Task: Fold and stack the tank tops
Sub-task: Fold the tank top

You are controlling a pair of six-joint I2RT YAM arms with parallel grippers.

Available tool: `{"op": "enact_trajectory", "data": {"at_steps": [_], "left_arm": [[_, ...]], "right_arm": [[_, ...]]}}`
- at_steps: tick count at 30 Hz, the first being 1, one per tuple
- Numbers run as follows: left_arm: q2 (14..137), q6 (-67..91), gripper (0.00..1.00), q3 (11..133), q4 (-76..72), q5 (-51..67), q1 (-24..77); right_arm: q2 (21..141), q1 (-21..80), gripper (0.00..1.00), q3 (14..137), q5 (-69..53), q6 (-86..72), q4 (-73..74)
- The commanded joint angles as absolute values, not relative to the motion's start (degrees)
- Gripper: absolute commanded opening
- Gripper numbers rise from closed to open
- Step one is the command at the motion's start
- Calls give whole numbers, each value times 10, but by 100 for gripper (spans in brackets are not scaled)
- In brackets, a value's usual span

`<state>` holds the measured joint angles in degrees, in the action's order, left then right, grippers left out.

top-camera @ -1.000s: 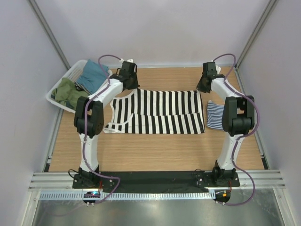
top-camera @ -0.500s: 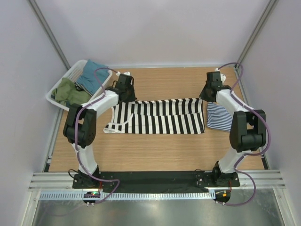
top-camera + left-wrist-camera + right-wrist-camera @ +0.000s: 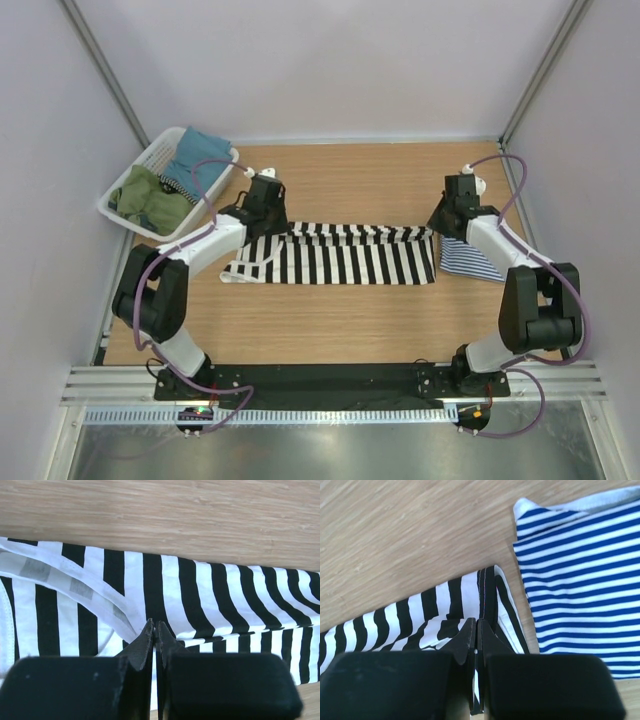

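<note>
The broad black-and-white striped tank top lies spread across the middle of the table, its far edge lifted and drawn over the lower layer. My left gripper is shut on that edge near the strap end, and the left wrist view shows the pinched cloth at the gripper tips. My right gripper is shut on the same edge at the hem corner, seen at the tips. The thin navy-and-white striped tank top lies folded just right of it.
A white slatted basket stands at the far left corner with a teal garment and a green one in it. Bare wood table shows beyond the cloth. Grey walls close in on both sides.
Both grippers have moved toward the near edge, carrying the far edge of the black-and-white tank top over itself. The visible cloth has become a narrower band.
</note>
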<state>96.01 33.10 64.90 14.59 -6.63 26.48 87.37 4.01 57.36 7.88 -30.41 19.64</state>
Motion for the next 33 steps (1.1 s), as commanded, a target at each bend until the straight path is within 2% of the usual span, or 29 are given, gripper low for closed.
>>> {"op": "enact_trajectory", "data": {"at_steps": [1, 23, 25, 28, 29, 31, 32, 33], "left_arm": [[931, 345, 0, 632, 121, -91, 274], [881, 377, 0, 533, 122, -115, 305], [881, 393, 1, 515, 123, -133, 309], [876, 404, 3, 498, 114, -141, 315], [875, 405, 12, 492, 114, -150, 322], [867, 407, 31, 487, 114, -163, 330], [863, 406, 44, 484, 114, -172, 337], [859, 405, 48, 483, 115, -178, 341]], "right_arm": [[835, 40, 1, 554, 76, -314, 171], [768, 40, 1, 462, 84, -317, 167], [757, 40, 5, 435, 91, -325, 157], [737, 40, 16, 405, 88, -342, 140], [729, 40, 22, 401, 95, -345, 138], [717, 41, 22, 390, 101, -352, 135], [705, 40, 28, 388, 109, -353, 134], [698, 40, 35, 385, 109, -353, 132]]}}
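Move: The left gripper holds the lifted edge of the black-and-white tank top; its laying spot, on the near part of the tank top, is about 8 cm back, 1 cm left and 6 cm below, with the near hem some 5 cm nearer still. The right gripper holds the same edge's other end; its laying spot is about 7 cm back, straight in line and 4 cm below. The folded blue-striped tank top is some 12 cm to the right, level front to back. Bring both grippers back together, about 8 cm, drawing the held edge over the tank top towards its near hem. Ease them down as they go, the left roughly 5 cm and the right a bit less, dipping most in the last stretch. Then open the fingers partway, left wider than right, and let go of the cloth just above the table. ##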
